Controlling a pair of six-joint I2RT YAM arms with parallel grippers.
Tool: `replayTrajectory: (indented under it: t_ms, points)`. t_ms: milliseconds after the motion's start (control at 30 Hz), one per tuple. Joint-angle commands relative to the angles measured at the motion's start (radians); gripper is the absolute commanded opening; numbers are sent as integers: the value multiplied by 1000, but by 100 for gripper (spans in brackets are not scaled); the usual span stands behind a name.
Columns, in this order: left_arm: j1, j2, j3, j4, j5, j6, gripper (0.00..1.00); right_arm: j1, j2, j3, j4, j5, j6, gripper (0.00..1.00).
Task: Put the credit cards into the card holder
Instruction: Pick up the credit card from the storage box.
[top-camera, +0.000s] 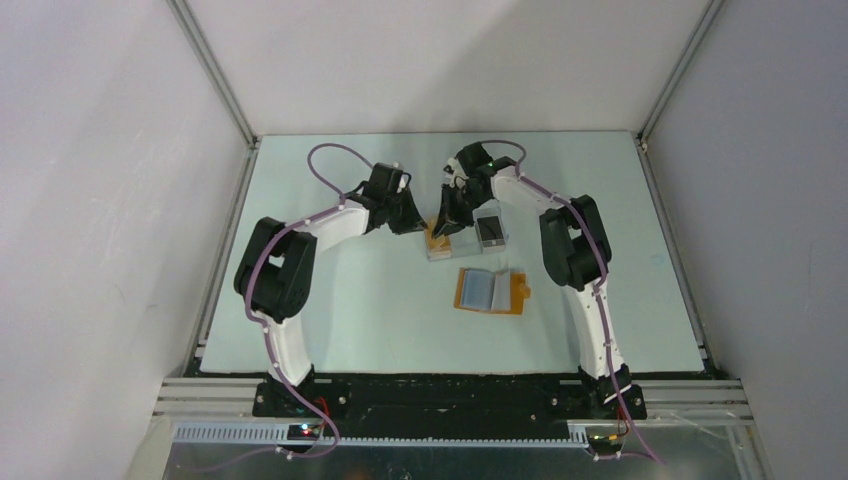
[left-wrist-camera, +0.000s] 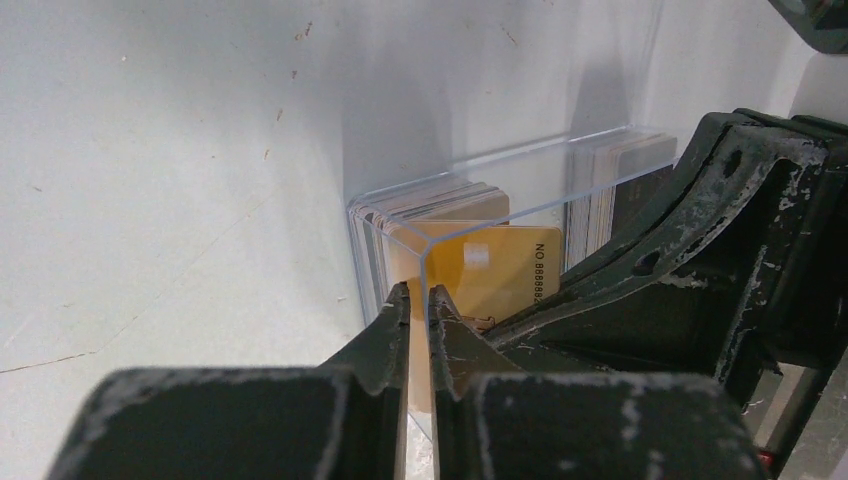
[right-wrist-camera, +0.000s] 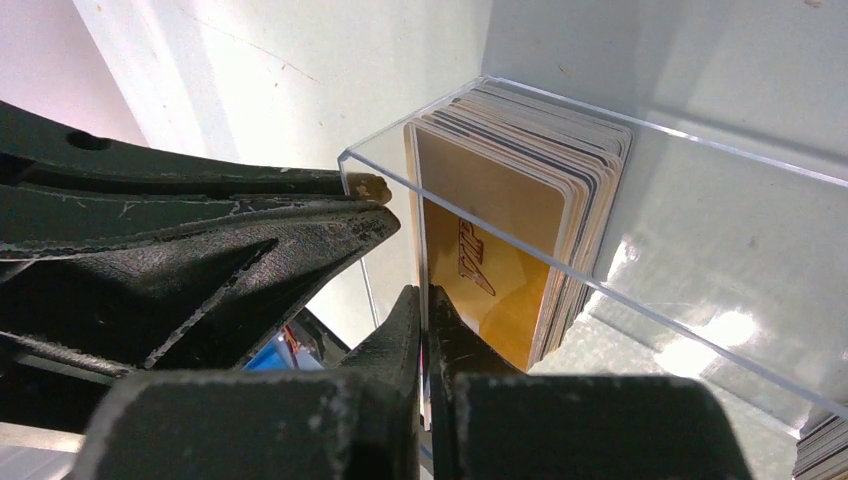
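Observation:
The orange card holder (top-camera: 490, 290) lies open on the table with a light blue card in it, nearer the arm bases than both grippers. A stack of credit cards (right-wrist-camera: 500, 220), orange one facing me, stands in a clear plastic box (top-camera: 437, 245). My right gripper (right-wrist-camera: 422, 292) is shut on the bottom edge of the thin front card of that stack. My left gripper (left-wrist-camera: 418, 290) is shut on the same card (left-wrist-camera: 500, 265). The two grippers (top-camera: 425, 225) (top-camera: 447, 228) meet at the box.
Darker cards (top-camera: 490, 232) stand at the right end of the same clear box; they show behind the orange stack. The right gripper's body (left-wrist-camera: 700, 250) crowds the left wrist view. Walls enclose the table on three sides.

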Motion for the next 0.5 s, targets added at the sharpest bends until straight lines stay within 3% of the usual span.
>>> replayTrajectory:
  t_ms: [0,100,200,267,467]
  points:
    - [-7,6,-6,-40,-43,54,0,1,-8,23,-9,24,-8,0]
    - [-7,-73,-11,-41,-65,60,10,6,-62,35,-21,46,-21,0]
    - [-8,-162,-23,-49,-121,60,35,7,-116,46,-49,81,-49,0]
    - [-7,-226,-26,-79,-164,61,43,6,-160,40,-53,93,-68,0]
    - [-12,-396,-111,-123,-184,48,48,0,-360,-118,27,79,-94,0]
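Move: The right hand already pinches the gold credit card at its fingertips; the card holder lies about 11 cm back and 10 cm to its right, some 4 cm lower. The dark card stack is about 9 cm to that hand's right and 2 cm below, nearly level fore and aft. The left hand still grips the storage box's left wall; the box's middle is roughly 8 cm to its right, 1 cm back and 3 cm below. Right hand, still pinching, lifts the card about 6 cm; left lets go of the box, rising some 8 cm. ##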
